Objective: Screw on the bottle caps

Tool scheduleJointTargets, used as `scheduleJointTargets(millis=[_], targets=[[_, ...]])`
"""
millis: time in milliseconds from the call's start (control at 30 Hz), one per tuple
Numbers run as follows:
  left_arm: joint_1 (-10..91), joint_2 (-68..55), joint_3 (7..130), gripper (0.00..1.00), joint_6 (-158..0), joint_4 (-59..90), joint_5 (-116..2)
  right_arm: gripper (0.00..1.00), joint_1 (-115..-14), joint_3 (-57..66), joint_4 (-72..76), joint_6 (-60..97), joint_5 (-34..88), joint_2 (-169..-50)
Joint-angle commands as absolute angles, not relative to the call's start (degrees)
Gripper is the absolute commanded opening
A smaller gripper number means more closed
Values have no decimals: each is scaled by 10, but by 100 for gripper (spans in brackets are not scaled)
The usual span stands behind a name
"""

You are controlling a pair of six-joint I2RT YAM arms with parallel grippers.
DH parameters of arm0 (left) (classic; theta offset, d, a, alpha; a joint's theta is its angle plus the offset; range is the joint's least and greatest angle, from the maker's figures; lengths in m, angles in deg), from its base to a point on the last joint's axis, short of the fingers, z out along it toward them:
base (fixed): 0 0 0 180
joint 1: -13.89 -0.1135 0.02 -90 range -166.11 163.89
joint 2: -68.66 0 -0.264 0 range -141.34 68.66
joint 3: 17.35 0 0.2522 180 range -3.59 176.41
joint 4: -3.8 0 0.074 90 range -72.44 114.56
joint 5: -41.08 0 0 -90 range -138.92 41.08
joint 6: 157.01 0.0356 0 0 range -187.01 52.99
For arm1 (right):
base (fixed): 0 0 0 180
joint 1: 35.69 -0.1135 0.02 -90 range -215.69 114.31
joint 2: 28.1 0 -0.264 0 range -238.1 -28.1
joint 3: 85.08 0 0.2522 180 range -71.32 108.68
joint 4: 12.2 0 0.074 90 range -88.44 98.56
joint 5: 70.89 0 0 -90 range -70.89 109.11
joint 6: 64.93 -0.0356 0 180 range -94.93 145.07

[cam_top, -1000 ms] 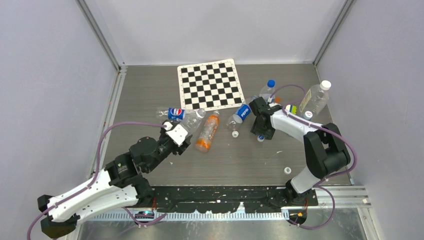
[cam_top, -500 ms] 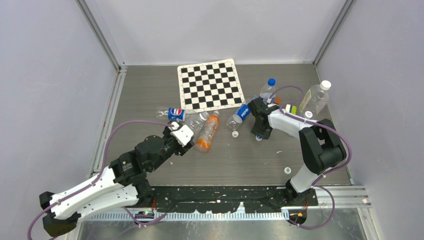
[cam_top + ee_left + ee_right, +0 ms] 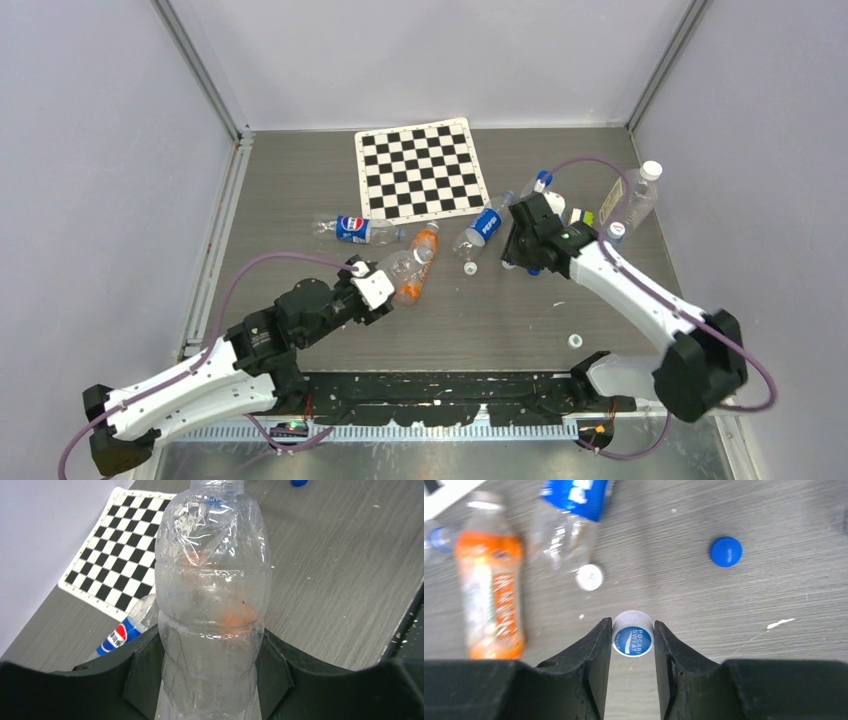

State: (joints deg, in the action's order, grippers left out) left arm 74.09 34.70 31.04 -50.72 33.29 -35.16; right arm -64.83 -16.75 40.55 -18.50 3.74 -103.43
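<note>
My left gripper [image 3: 210, 680] is shut on the lower body of a clear, crumpled, uncapped bottle [image 3: 212, 580], and its neck points away from me. In the top view this left gripper [image 3: 372, 287] holds that bottle [image 3: 400, 268] over the orange bottle [image 3: 422, 250]. Between the jaws of my right gripper [image 3: 633, 636] sits a white cap with a blue printed top [image 3: 633, 639], held above the table. From above, the right gripper [image 3: 520, 258] hangs just right of a blue-labelled bottle [image 3: 480, 228]. A loose blue cap [image 3: 726, 551] and a white cap [image 3: 589, 577] lie below it.
A checkerboard mat [image 3: 420, 170] lies at the back. A Pepsi bottle [image 3: 350, 228] lies to the left. A blue-capped bottle [image 3: 538, 182] and a white-capped bottle [image 3: 630, 200] are at the back right. Another white cap [image 3: 575, 340] lies near the front right.
My right gripper has closed on the white cap and risen while its arm swung outward. The left arm has carried the clear bottle rightward, over the orange bottle.
</note>
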Motion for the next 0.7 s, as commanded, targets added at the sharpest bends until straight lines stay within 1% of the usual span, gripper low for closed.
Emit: scheduleJointTargets(millis=[0, 100, 167, 300, 467, 667], targets=[[739, 365, 304, 48, -509, 259, -414, 11, -656, -163, 401, -128, 113, -919], [739, 356, 305, 48, -502, 267, -450, 8, -657, -155, 388, -89, 171, -850], [739, 349, 302, 48, -504, 262, -465, 4, -657, -147, 383, -56, 219, -818], [739, 334, 292, 48, -505, 245, -486, 1, -657, -142, 366, 15, 319, -773], [739, 315, 272, 47, -512, 184, -533, 1, -657, -127, 341, 66, 451, -773], [739, 287, 259, 45, -534, 123, -556, 1, -657, -91, 308, 71, 577, -811]])
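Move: The open mouth of the bottle in my left hand is about 18 cm to the left of the cap pinched in my right fingers, roughly 3 cm nearer my base and some 12 cm higher. On the table, 9 cm below my right hand, a white cap lies 5 cm ahead and 5 cm left, a blue cap 4 cm ahead and 9 cm right. From my left hand, the held cap is about 10 cm ahead, 26 cm right and 15 cm below; the orange bottle lies 12 cm ahead, 6 cm right and 18 cm below. Still pinching the cap, I lift my right hand about 16 cm off the table area, bringing it back and left some 8 cm each towards the bottle mouth, while the wrist turns counter-clockwise nearly 50 degrees and tips up, swinging the fingers leftward. My left hand keeps its grip on the bottle, eases about 5 cm right and 3 cm back, and turns clockwise to swing the mouth to meet the cap. ##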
